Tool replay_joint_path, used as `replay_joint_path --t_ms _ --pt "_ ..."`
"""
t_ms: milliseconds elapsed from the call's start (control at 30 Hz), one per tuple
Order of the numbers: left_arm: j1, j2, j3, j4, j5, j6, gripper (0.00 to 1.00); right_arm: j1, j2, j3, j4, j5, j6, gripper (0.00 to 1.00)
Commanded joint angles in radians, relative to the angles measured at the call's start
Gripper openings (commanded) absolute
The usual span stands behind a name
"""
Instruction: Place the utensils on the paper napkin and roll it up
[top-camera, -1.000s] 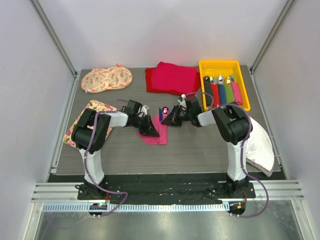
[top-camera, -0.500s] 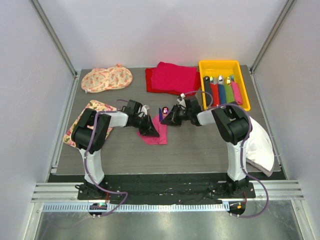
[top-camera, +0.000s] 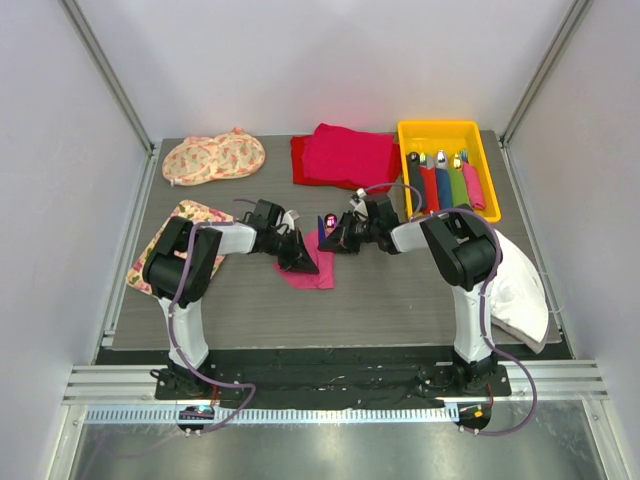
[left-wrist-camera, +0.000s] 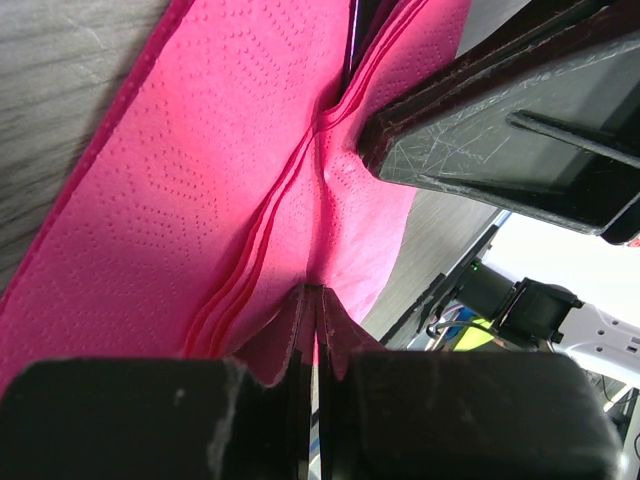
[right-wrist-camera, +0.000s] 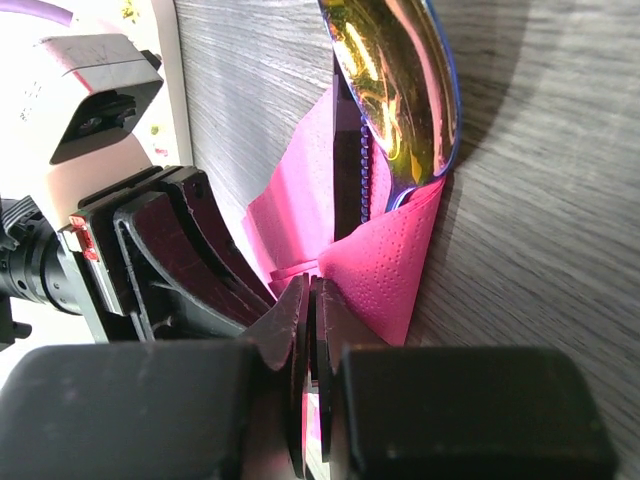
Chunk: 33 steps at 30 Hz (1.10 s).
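The pink paper napkin (top-camera: 312, 272) lies mid-table, partly folded over the utensils. A shiny spoon head (top-camera: 330, 220) sticks out at its far end; in the right wrist view the spoon head (right-wrist-camera: 395, 100) sticks out of the napkin fold (right-wrist-camera: 385, 270) beside a dark utensil. My left gripper (top-camera: 300, 260) is shut, pinching the napkin's edge (left-wrist-camera: 230, 200) at its fingertips (left-wrist-camera: 315, 292). My right gripper (top-camera: 332, 240) is shut on the opposite napkin edge at its tips (right-wrist-camera: 311, 292). The two grippers face each other closely. The rest of the utensils is hidden by the paper.
A yellow tray (top-camera: 440, 130) with several utensils rolled in coloured napkins stands at the back right. A red-magenta cloth pile (top-camera: 345, 155) lies behind the grippers. Floral mats lie at the back left (top-camera: 213, 157) and left (top-camera: 160, 250). A white cloth (top-camera: 520, 285) hangs at the right edge.
My right gripper has crept slightly left toward the left gripper with the napkin edge. The left arm has not visibly moved.
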Motion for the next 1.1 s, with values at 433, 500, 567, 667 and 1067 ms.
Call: replay_joint_path --t_ms 433,500,567,667,1067 --pt "0.031 -0.234 -0.052 -0.084 -0.159 0.061 0.34 0.017 0.048 0.048 -0.168 0.102 -0.184 0.02" --pt "0.057 -0.249 -0.063 -0.119 -0.166 0.083 0.41 0.02 0.054 0.052 -0.173 0.104 -0.187 0.02" --pt "0.113 -0.263 -0.063 -0.153 -0.182 0.135 0.46 0.02 0.055 0.058 -0.178 0.105 -0.189 0.02" --pt "0.202 -0.261 -0.064 -0.212 -0.198 0.195 0.58 0.026 0.055 0.063 -0.184 0.108 -0.195 0.02" --pt "0.264 -0.14 -0.046 -0.23 -0.191 0.302 0.58 0.031 0.055 0.074 -0.204 0.118 -0.205 0.01"
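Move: My left fingertips rest on the folded napkin. Its free left corner lies about 11 cm to their left, 1 cm ahead and 1 cm below. From this same hand the knife end is some 11 cm ahead and 1 cm right, the spoon bowl about 13 cm ahead and 3 cm right. My right hand has the fold right at its fingertips; from it the spoon bowl is roughly 7 cm ahead and 2 cm right, the left corner 12 cm left and 5 cm back. I lift my left fingertips off the fold, rising about 4 cm while they open to over half, then sweep left some 13 cm and a little forward over the napkin, sinking back low beside its free left corner with the wrist rolled about 15 degrees. My right fingers stay nearly shut on the fold over the utensils, easing left about 1 cm as that wrist turns slightly. ##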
